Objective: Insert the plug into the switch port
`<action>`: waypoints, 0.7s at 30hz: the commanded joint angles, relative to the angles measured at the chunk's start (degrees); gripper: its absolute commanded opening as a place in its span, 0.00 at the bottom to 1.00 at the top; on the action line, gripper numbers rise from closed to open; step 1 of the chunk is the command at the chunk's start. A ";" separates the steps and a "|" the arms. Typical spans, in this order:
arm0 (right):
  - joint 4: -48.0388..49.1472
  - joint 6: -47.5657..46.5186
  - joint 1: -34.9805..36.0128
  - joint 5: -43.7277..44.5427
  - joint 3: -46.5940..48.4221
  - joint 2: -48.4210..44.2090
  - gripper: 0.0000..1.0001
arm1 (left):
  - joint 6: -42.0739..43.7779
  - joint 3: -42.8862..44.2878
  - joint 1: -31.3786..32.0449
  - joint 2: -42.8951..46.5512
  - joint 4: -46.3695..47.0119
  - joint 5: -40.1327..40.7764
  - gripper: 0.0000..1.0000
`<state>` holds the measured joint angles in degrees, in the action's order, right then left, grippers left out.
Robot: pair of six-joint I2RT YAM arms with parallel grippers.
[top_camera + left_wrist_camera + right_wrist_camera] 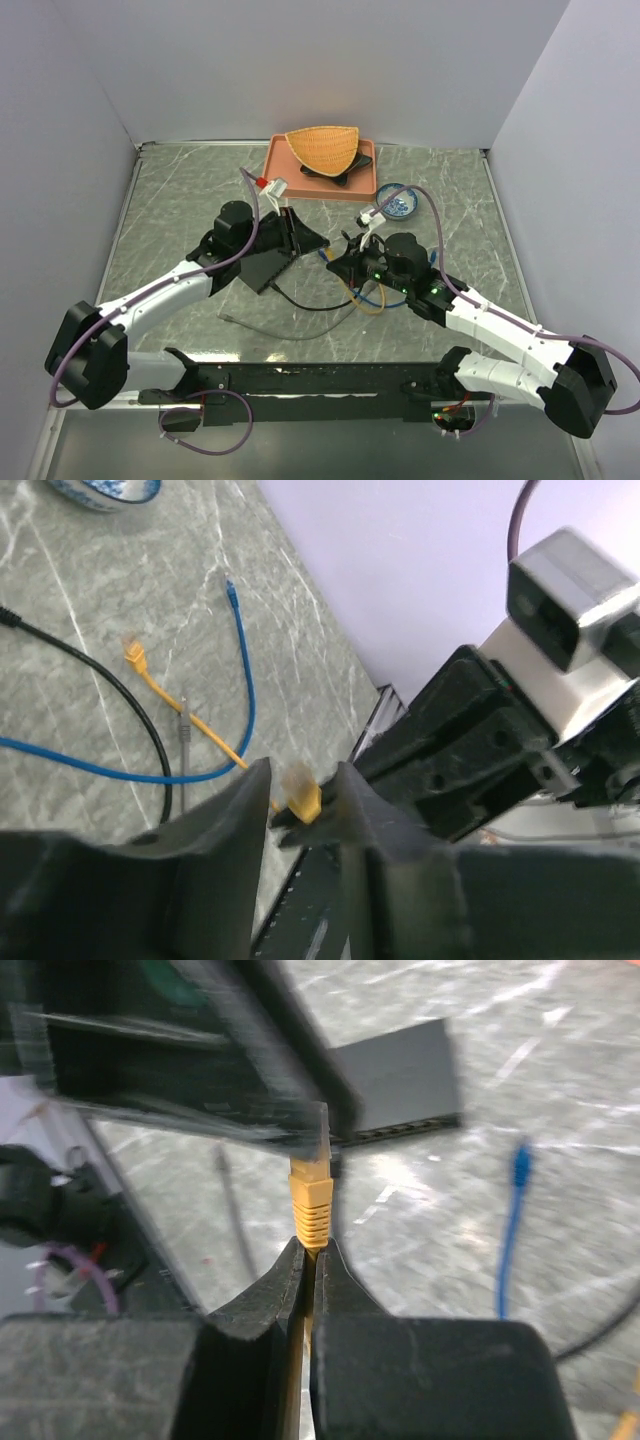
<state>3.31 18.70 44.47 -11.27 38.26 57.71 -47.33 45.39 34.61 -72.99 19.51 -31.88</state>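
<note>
The yellow plug [310, 1192] stands straight up from my right gripper [311, 1245], which is shut on the yellow cable just behind the plug's ribbed boot. In the left wrist view the same plug [303, 798] sits in the gap of my left gripper [303, 770], whose jaws stand a little apart and do not clamp it. The switch [262, 265], a flat black box, lies on the table under the left gripper [305, 238]. It also shows beyond the plug, the switch [400, 1085] with its row of sockets along the near edge. The right gripper [348, 262] meets the left one mid-table.
An orange tray [285, 185] at the back holds a wicker basket [322, 147] on a black dish. A blue-and-white bowl [397, 203] sits to its right. Blue [243, 680], black [150, 730], grey [185, 730] and yellow [170, 702] cables lie on the marble.
</note>
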 commanded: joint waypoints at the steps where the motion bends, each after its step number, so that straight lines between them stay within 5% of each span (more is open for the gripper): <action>1: -4.52 -4.36 -0.26 7.30 2.52 -1.64 0.00 | 0.66 1.28 0.11 3.91 -2.71 5.50 0.55; 4: -6.56 -6.99 -0.26 10.91 3.31 -1.55 0.00 | 0.48 2.25 0.11 4.79 -6.83 9.19 0.70; 7: -10.34 -9.11 -0.17 15.91 4.98 -1.29 0.00 | 0.57 3.22 0.11 4.61 -9.04 10.34 0.75; 21: -14.82 -14.04 14.40 42.10 11.48 5.91 0.00 | -2.15 6.03 1.51 0.48 -10.98 11.93 0.79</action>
<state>-10.83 7.27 54.26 18.90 45.28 60.14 -47.97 48.16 35.20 -71.77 8.27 -20.97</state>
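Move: The right hand already holds the yellow plug, its tip up against the left fingers. From the right hand, the switch lies about 9 cm ahead, 16 cm left and 19 cm below; the black plug in it sits some 2 cm ahead and 14 cm left. The blue plug is roughly 12 cm ahead and 1 cm left, the loose black plug 17 cm ahead and 6 cm right. From the left hand, the switch is about 6 cm ahead, 16 cm left and well below. Rightward and a little forward, the right hand draws the yellow plug about 5 cm away from the left fingers, dipping slightly, then eases back left about 1 cm. Its fingers stay shut on the plug while the wrist swings some 25 degrees, tipping them further down and clockwise. The left hand spreads its fingers wide, shifts about 2 cm forward and left, and sinks a little late on, turning slightly counter-clockwise. ##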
